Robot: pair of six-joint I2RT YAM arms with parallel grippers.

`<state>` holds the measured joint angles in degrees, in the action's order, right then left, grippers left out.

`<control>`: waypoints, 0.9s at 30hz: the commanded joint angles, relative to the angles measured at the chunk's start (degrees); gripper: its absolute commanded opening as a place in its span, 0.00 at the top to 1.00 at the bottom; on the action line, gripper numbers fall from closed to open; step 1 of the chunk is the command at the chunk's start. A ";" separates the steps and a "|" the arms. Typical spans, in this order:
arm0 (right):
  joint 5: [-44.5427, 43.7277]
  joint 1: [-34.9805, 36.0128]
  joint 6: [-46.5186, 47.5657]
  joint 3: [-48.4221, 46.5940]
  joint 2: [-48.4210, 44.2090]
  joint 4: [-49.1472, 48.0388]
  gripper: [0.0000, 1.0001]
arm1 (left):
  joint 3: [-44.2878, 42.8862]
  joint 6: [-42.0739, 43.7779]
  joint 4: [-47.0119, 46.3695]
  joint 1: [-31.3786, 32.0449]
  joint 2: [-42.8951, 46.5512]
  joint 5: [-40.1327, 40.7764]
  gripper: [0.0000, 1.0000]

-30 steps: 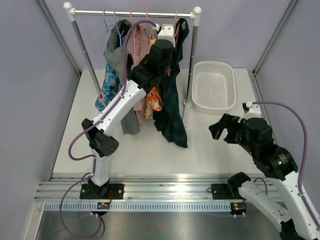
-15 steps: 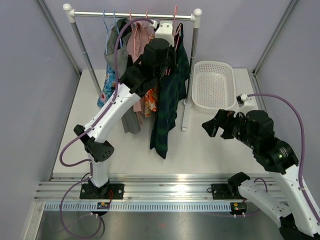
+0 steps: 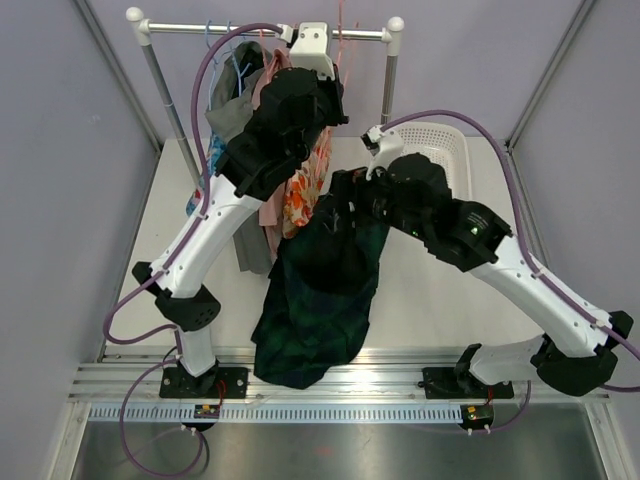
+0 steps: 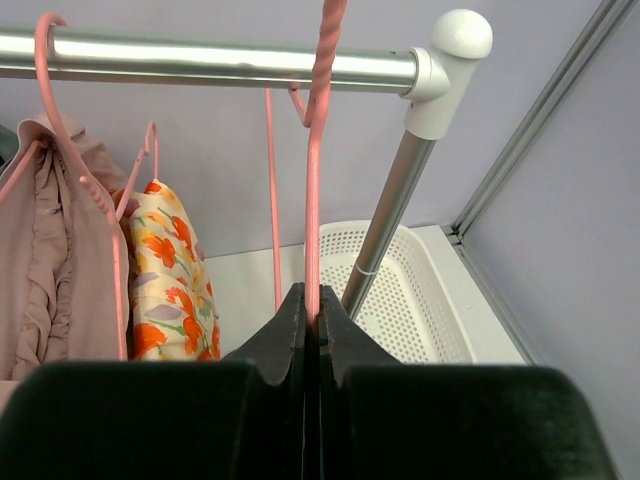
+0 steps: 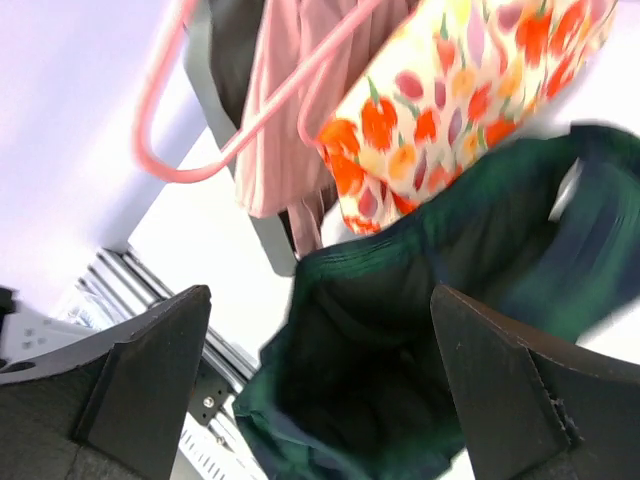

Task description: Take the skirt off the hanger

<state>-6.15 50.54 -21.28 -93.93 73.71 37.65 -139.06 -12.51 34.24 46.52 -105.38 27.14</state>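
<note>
The skirt (image 3: 320, 290) is dark green plaid and is off the hanger, spread out from mid-table toward the near edge. The arms hide its top. My left gripper (image 4: 311, 300) is shut on the neck of a pink hanger (image 4: 316, 180), held up by the rail (image 4: 200, 62). My right gripper (image 5: 330, 390) is open right over the skirt (image 5: 400, 330), with a finger (image 5: 150, 370) on each side and nothing pinched. In the top view the right arm (image 3: 440, 215) reaches left across the table to the skirt's upper part.
On the rack (image 3: 200, 27) hang a floral garment (image 3: 305, 190), a pink one (image 5: 290, 130) and grey clothes (image 3: 235, 110). Another pink hanger (image 5: 200, 140) shows in the right wrist view. A white basket (image 3: 455, 135) sits at the back right, beside the rack's right post (image 3: 388, 75).
The left arm has raised the hanger toward the rail, and the skirt has come off the hanger toward the near edge. The right arm has swept from the right side over to the skirt, jaws still open.
</note>
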 commanded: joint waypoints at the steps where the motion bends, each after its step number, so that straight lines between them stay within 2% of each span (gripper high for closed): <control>1: -6.86 3.49 -2.44 1.97 1.25 -2.57 0.00 | -0.87 0.21 -5.67 -0.20 2.02 1.69 1.00; 3: -8.25 7.00 -5.26 5.93 1.17 -4.50 0.00 | 0.98 0.47 -6.02 -0.12 2.98 2.04 1.00; 6: -16.33 15.27 -10.60 15.42 1.43 -3.39 0.01 | 7.30 2.31 -7.60 -0.29 6.58 3.45 1.00; 7: -19.22 16.16 -13.15 20.06 2.39 -2.41 0.01 | 8.97 2.93 -8.13 -0.29 7.55 4.15 1.00; 8: -20.38 17.03 -19.79 22.45 2.92 -1.36 0.01 | 12.03 3.46 -8.57 -0.38 9.65 4.41 1.00; 10: -19.43 17.22 -27.28 30.33 4.76 -1.96 0.01 | 14.08 3.90 -9.02 -0.90 11.33 4.33 1.00; 13: -17.41 17.13 -31.01 36.08 9.32 -5.38 0.00 | 17.41 3.20 -8.05 -1.43 14.32 3.54 1.00; 17: -17.75 17.13 -28.93 34.70 17.94 -8.20 0.01 | 23.21 2.67 -8.66 -1.52 18.89 3.54 1.00; 21: -17.58 17.13 -24.52 28.47 27.35 -9.09 0.03 | 27.26 2.06 -8.23 -1.70 22.06 3.19 1.00; 22: -16.53 17.31 -24.17 26.10 28.93 -8.65 0.13 | 27.70 2.14 -7.88 -1.61 22.85 3.19 1.00; 24: -15.65 17.83 -23.46 25.55 28.33 -9.78 0.53 | 28.06 2.67 -6.47 -1.70 23.64 3.62 1.00; 25: -15.73 18.01 -23.55 25.99 25.89 -9.87 0.94 | 28.84 2.93 -6.12 -1.70 24.17 3.71 1.00; 26: -15.99 18.10 -24.07 26.25 24.13 -9.61 1.00 | 29.37 3.46 -5.94 -1.70 25.39 3.89 1.00; 27: -16.78 18.10 -23.73 26.69 22.11 -8.65 1.00 | 30.16 3.63 -5.59 -1.70 26.36 4.24 1.00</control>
<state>-20.58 67.96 -45.12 -65.58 101.54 30.15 -110.32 -10.24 29.98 45.06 -82.17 29.52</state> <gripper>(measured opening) 0.045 0.027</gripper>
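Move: The dark green skirt, already off its hanger, lies below the open right hand: its middle is about 37 cm down, 4 cm back and 5 cm to the left. The orange flowered skirt hangs some 18 cm ahead, 7 cm left and 8 cm below this hand; the white basket stands roughly 27 cm ahead, 20 cm right and 34 cm down. From the left hand, holding the emptied pink hanger, the green skirt lies about 18 cm back, 4 cm left and 49 cm below. The right hand plunges some 36 cm onto the green skirt, first swinging left, back and then a little right as it drops and tipping its open fingers steeply downward, then edges forward and left and shuts them, pinching the cloth and starting to rise by about a centimetre. Meanwhile the left hand keeps its grip on the pink hanger, dips a few centimetres and then carries it about 8 cm left and 5 cm back, in front of the hanging clothes. ##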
